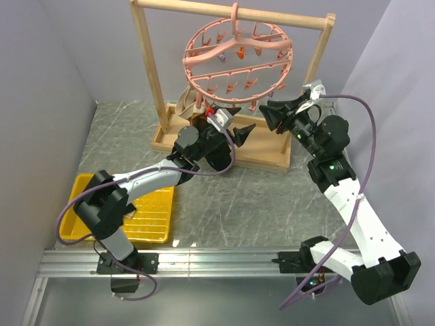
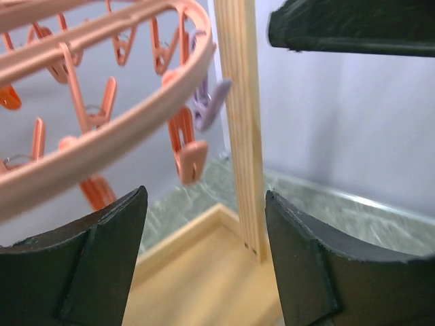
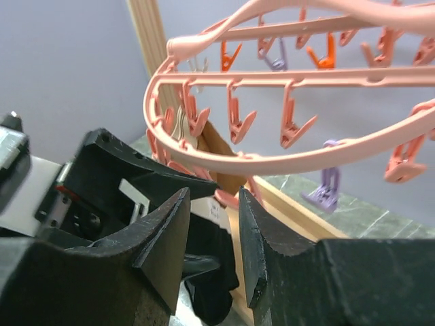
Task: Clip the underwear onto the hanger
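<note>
The pink hanger [image 1: 238, 58] hangs by its hook from the wooden frame's top bar, ringed with clip pegs. The underwear [image 1: 219, 157] hangs as a black bundle under the ring's near edge. In the right wrist view its black cloth [image 3: 217, 272] and white label [image 3: 219, 212] dangle just below a pink peg [image 3: 231, 198]; I cannot tell whether the peg grips it. My left gripper [image 1: 239, 121] is open and empty beside the cloth, its fingers [image 2: 109, 258] wide apart before the frame post. My right gripper [image 1: 267, 114] is open with a narrow gap [image 3: 213, 197], aimed at that peg.
The pale wooden frame [image 1: 146, 68] stands on its base board [image 1: 268, 157] at the back. A brown-and-cream garment [image 1: 187, 105] hangs at its left. A yellow tray [image 1: 88, 187] lies at the near left. Grey walls close in on both sides.
</note>
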Robot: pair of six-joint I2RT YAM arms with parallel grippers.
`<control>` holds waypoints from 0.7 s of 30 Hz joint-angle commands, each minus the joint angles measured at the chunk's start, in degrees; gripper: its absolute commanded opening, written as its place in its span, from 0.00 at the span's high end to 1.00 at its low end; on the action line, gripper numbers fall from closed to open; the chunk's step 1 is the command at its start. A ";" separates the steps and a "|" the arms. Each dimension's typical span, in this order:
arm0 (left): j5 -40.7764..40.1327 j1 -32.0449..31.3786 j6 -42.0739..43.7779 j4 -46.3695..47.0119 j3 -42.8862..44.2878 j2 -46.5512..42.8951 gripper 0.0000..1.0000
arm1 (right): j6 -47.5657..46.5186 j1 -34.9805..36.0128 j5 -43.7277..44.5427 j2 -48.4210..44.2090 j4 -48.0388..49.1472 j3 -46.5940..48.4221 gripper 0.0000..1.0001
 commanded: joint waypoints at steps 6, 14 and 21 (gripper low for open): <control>-6.19 -1.52 -0.83 10.91 8.44 8.10 0.25 | 2.78 -2.12 -0.01 0.48 -0.67 5.23 0.58; -9.27 -1.78 -1.71 13.28 11.79 13.38 0.32 | 1.82 -3.44 -3.79 0.57 -1.11 5.23 0.58; -7.95 -1.87 -0.48 14.16 10.74 11.71 0.51 | 0.68 -3.96 -6.34 1.80 -1.64 3.83 0.59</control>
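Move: The empty pink clip on the front of the hanger ring is about 5 cm ahead of the left hand, 4 cm to its right and about a centimetre above it. The lilac clip is next along the ring, some 3 cm farther out and 5 cm right of that pink clip. The black underwear hangs about 7 cm to the left hand's left, 3 cm ahead and 8 cm lower. From the right hand the pink clip lies roughly 6 cm ahead and 5 cm left, near its height. The pink clip is what the left hand reaches for: with open fingers the hand slides about 5 cm forward and to the right, under the ring's front rim, bringing its jaws up around the clip. It eases to a stop there and begins to close the fingers to roughly two thirds of their opening, turning only slightly; a firm pinch can't be seen. ##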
